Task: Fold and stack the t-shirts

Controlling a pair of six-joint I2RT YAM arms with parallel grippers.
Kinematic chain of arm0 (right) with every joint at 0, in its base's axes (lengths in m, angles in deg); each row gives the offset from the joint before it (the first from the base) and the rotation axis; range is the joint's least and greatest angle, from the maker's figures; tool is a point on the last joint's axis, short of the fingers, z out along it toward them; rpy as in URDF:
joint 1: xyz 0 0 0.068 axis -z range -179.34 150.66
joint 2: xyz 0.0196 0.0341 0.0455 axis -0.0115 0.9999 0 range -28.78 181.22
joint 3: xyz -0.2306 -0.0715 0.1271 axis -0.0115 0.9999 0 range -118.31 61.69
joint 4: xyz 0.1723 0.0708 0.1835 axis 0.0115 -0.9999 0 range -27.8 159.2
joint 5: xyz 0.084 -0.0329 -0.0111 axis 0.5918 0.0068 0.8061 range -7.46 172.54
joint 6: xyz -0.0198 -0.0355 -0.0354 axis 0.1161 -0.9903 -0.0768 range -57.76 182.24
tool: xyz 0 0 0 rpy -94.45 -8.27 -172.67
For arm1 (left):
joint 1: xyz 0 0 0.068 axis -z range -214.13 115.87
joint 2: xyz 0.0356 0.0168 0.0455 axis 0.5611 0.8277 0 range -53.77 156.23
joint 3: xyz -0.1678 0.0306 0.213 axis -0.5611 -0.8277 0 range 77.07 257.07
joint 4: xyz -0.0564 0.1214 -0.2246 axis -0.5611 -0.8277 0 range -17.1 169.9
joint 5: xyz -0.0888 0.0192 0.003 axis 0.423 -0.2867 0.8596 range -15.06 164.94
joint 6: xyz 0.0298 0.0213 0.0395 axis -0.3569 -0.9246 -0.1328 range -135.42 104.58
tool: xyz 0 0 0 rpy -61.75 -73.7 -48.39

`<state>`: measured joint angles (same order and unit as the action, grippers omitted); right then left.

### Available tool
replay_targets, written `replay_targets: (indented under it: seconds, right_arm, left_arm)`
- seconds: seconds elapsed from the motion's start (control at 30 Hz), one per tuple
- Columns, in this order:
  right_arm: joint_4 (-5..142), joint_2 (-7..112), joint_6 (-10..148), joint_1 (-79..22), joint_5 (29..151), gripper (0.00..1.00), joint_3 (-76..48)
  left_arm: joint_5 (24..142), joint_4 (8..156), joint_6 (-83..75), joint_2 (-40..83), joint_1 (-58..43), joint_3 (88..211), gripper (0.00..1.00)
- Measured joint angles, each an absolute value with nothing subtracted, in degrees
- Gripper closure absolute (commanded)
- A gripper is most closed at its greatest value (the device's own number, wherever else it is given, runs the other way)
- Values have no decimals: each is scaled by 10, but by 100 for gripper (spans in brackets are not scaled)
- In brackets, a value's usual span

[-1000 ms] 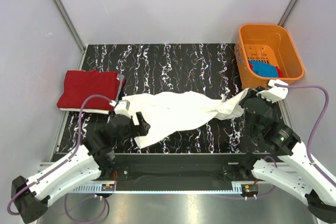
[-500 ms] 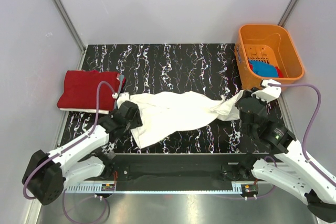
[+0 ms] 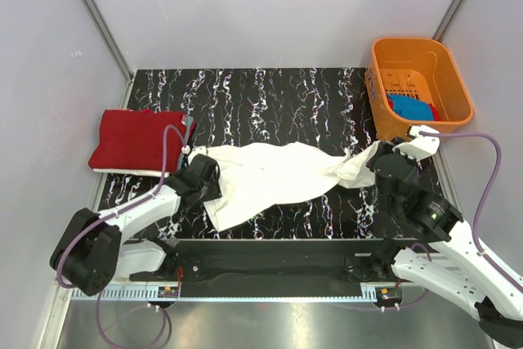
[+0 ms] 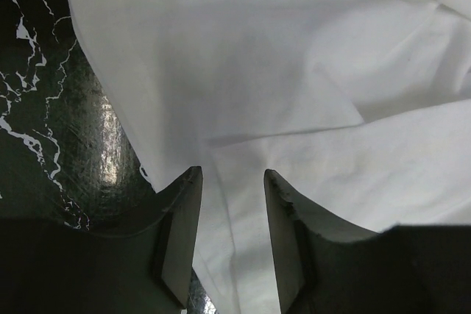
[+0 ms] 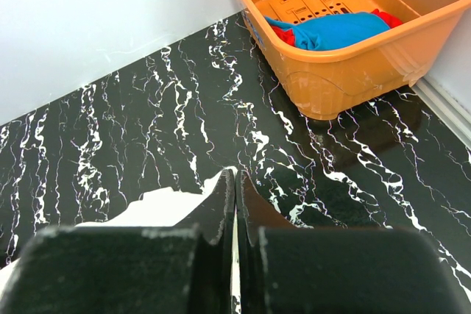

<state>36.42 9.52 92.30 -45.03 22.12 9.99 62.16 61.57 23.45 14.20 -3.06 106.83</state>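
Note:
A white t-shirt [image 3: 278,173] lies stretched across the table, crumpled along its length. My left gripper [image 3: 206,176] sits over its left end. In the left wrist view the left gripper [image 4: 232,174] is part-way open, with a fold of the white cloth [image 4: 294,71] between its fingers. My right gripper [image 3: 380,161] is shut on the shirt's right end, and a thin strip of white shows between the jaws of the right gripper [image 5: 237,174]. A folded red t-shirt [image 3: 135,140] lies at the left. A blue t-shirt [image 5: 335,31] lies in the basket.
The orange basket [image 3: 418,41] stands at the back right, close to the right gripper, with a bit of red cloth [image 5: 283,31] under the blue one. Grey walls close in the table on three sides. Black marbled tabletop [image 3: 270,100] shows behind the white shirt.
My left arm swung forward onto the white shirt's left end and its jaws narrowed. The right gripper stayed shut on the right end, shifting only slightly.

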Motion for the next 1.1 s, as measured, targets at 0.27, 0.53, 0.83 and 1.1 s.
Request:
replay_targets:
  seconds: [0.27,0.53,0.83,1.1]
  right_arm:
    - [364,95,923,-450,222,100,100]
    - [364,99,927,-450,224,100,100]
    - [364,100,933,-450,237,100,100]
    - [364,102,938,-450,238,100,100]
  left_arm:
    - [625,619,233,159,-31,1068,60]
    - [635,640,226,181,-31,1075,66]
    - [629,643,220,192,-32,1083,81]
    - [606,601,208,124,-32,1104,100]
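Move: The left hand hovers about 2 cm above the white t-shirt's left edge, with the patch of cloth it closes on only about a centimetre ahead and a centimetre to its right. The shirt's near corner lies some 11 cm back, level sideways, and the red stack stands about 11 cm ahead and 19 cm to the left. From the raised right hand, that patch is roughly 40 cm to the left, level fore and aft, and 28 cm lower. The left hand, fingers pointing down and forward, eases about 1 cm lower and slightly forward and right onto the t-shirt's left edge while its half-open fingers draw together, then shuts them fully as it lifts some 3.5 cm, the fingertips tipping up slightly. The right hand stays almost in place, still pinching the shirt's other end high above the table; whether the left fingers have caught cloth can't be made out. ##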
